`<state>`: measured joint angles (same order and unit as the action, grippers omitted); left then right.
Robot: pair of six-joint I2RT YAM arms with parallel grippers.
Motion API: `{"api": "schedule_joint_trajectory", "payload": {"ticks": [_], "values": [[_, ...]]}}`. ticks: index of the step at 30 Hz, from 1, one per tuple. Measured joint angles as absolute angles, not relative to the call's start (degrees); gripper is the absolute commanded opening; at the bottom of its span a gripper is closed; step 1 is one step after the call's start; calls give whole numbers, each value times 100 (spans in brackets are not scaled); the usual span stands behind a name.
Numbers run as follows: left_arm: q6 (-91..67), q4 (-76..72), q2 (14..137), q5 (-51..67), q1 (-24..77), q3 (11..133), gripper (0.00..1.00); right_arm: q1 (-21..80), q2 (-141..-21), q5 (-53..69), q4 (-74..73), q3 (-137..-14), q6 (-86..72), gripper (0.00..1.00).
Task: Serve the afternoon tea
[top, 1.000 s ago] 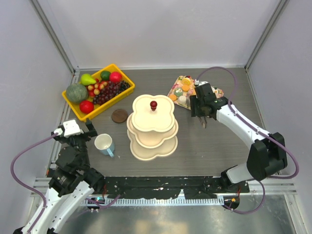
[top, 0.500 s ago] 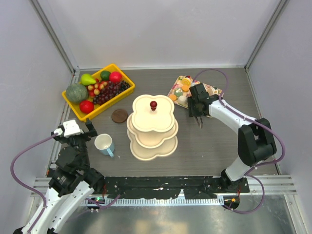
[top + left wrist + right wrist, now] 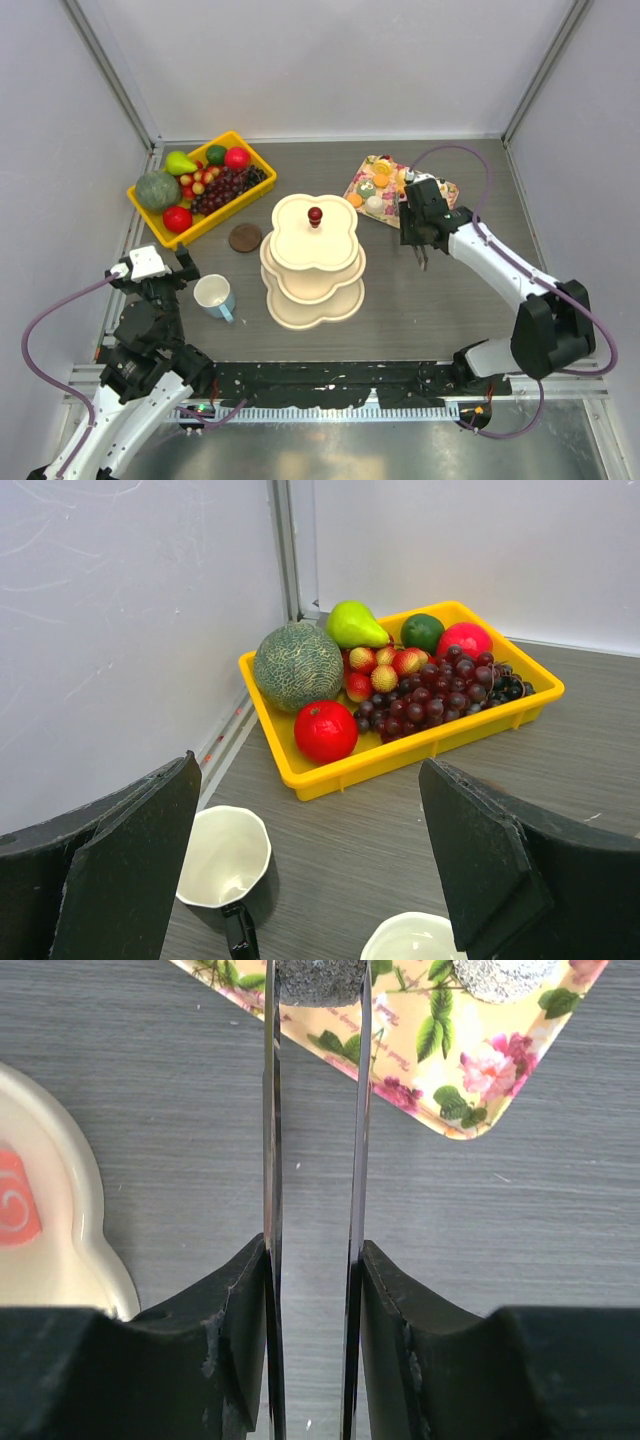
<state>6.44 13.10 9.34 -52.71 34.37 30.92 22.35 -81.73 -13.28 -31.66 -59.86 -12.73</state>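
Observation:
The cream three-tier stand with its red knob stands mid-table. An orange pastry lies on its lowest tier. My right gripper hangs between the stand and the floral tray. Its thin blades are shut on a grey speckled pastry. More pastries lie on the tray. The pale blue mug sits left of the stand. My left gripper is wide open and holds nothing. Below it are the dark mug and a pale mug's rim.
The floral tray lies at the back right. The yellow bin of fruit is at the back left by the wall. A round brown disc rests between the bin and the stand. Walls close in the left, back and right sides.
My right gripper narrowed its blades by the tray and has moved only slightly. The left arm has not moved.

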Motion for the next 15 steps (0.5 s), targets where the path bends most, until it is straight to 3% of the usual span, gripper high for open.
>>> {"api": "schedule_joint_trajectory", "payload": {"ticks": [9,15], "values": [[646,1310,937,-5273,3437,3092,99,2471,-6447,-1127,-3522,-5170,-1295,30],[650,1308,945,-5275,3437,3092,99,3514,-5408,-1144,-3955,-4687,-1743,29]]}}
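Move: The right hand holds the tongs with a greyish speckled dessert already in their tips. The tiered stand it is taken to has its middle about 19 cm to the left and 8 cm back, at roughly hand height; the pink swirled sweet on its lower plate lies some 12 cm left, 2 cm back and 9 cm below. The dessert tray's middle is about 14 cm ahead, 1 cm right and 11 cm below. From the idle left hand, the stand is roughly 30 cm right, 5 cm ahead and 17 cm lower. The right arm draws the tongs back off the flowered tray towards the near side, gathering speed over about 11 cm and rising some 3 cm, and in the latter half it also swings left towards the tiered stand. The fingers keep their squeeze on the tongs, whose tips go on pinching the dessert, while the wrist turns about 10 degrees counter-clockwise and its left side rises a little. ##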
